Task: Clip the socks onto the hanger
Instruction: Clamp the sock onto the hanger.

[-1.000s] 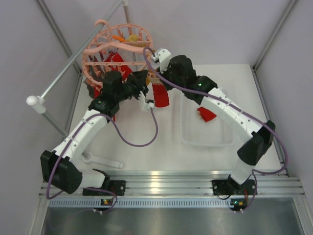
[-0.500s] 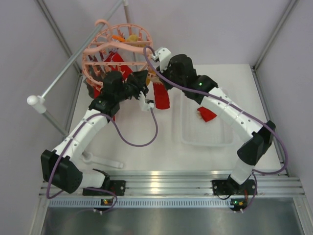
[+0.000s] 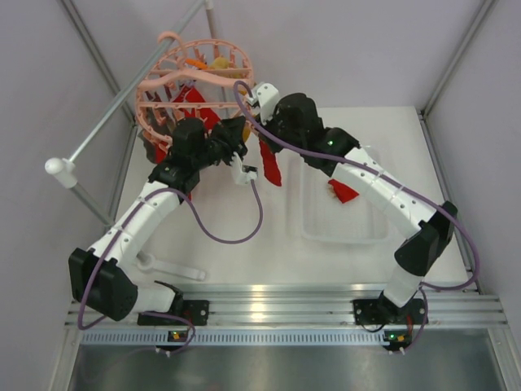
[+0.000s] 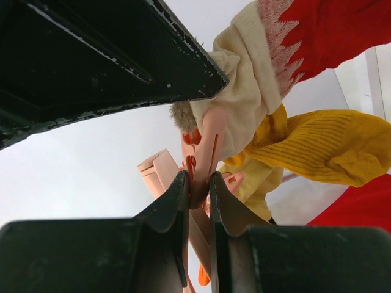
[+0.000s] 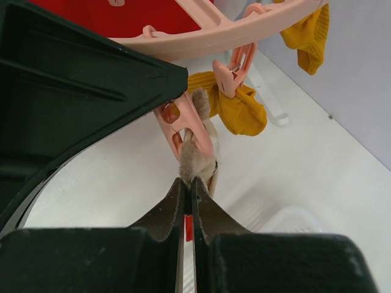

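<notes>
The salmon-pink hanger (image 3: 191,77) hangs at the back left with red and yellow socks clipped on it. My left gripper (image 4: 198,180) is shut on one of its pink clip pegs (image 4: 204,143); the peg's mouth sits over the cream cuff (image 4: 244,104) of a red sock (image 4: 342,30). My right gripper (image 5: 189,182) is shut on that fuzzy cuff (image 5: 194,160), just below the peg (image 5: 177,125). In the top view the two grippers meet under the hanger's near rim and the red sock (image 3: 269,167) dangles below them. A mustard-yellow sock (image 5: 235,110) hangs from the neighbouring peg.
A clear plastic tray (image 3: 366,232) lies on the white table right of centre, with another red sock (image 3: 345,192) in it. The grey metal rail (image 3: 122,102) runs diagonally past the hanger on the left. A white hook-like piece (image 3: 167,267) lies near the left arm's base.
The right arm has shifted slightly left and toward the hanger, carrying the red sock's cuff closer to the peg. The sock now hangs narrower. The left gripper stays put.
</notes>
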Action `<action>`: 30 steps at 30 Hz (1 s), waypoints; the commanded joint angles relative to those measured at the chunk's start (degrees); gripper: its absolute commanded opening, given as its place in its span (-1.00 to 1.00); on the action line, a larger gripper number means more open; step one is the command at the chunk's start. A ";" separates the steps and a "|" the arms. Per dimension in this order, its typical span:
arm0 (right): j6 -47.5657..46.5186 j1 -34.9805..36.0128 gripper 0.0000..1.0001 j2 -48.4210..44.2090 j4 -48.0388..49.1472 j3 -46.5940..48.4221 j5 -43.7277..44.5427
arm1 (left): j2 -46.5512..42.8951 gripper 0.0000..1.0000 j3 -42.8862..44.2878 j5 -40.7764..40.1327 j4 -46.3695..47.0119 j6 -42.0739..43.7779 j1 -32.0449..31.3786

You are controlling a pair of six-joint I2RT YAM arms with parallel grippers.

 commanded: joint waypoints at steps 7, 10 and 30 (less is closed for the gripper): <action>-0.54 1.07 -1.00 -2.57 3.41 5.16 -1.39 | 0.40 -1.00 -2.63 1.59 -0.42 5.51 -0.38; -0.81 1.15 -1.00 -2.22 3.59 6.30 -1.39 | 0.31 -1.00 -3.15 1.41 0.01 6.83 -0.38; -1.77 0.45 -1.00 -1.25 3.59 5.07 -0.87 | -1.54 0.16 -4.74 0.35 6.87 1.03 -0.47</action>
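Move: My left hand, shut on the lever of an open hanger clip, has the clip's middle about 1 cm to its right and 2 cm below; the sock cuff is some 4 cm right, 1 cm back and 4 cm below. My right hand pinches that cuff, with the clip roughly 1 cm ahead, 2 cm left and 3 cm above. From the right hand, the next clip's mustard sock is some 7 cm ahead, 1 cm left and 1 cm higher, and the hanger's middle about 9 cm ahead, 16 cm left, 8 cm up. With my right fingers still shut on the cuff, I raise the sock about 3 cm up into the clip's jaws and hold it there. My left hand keeps the lever squeezed meanwhile, sinking roughly 1 cm, and once the sock is up it spreads its fingers and lets go of the lever. ##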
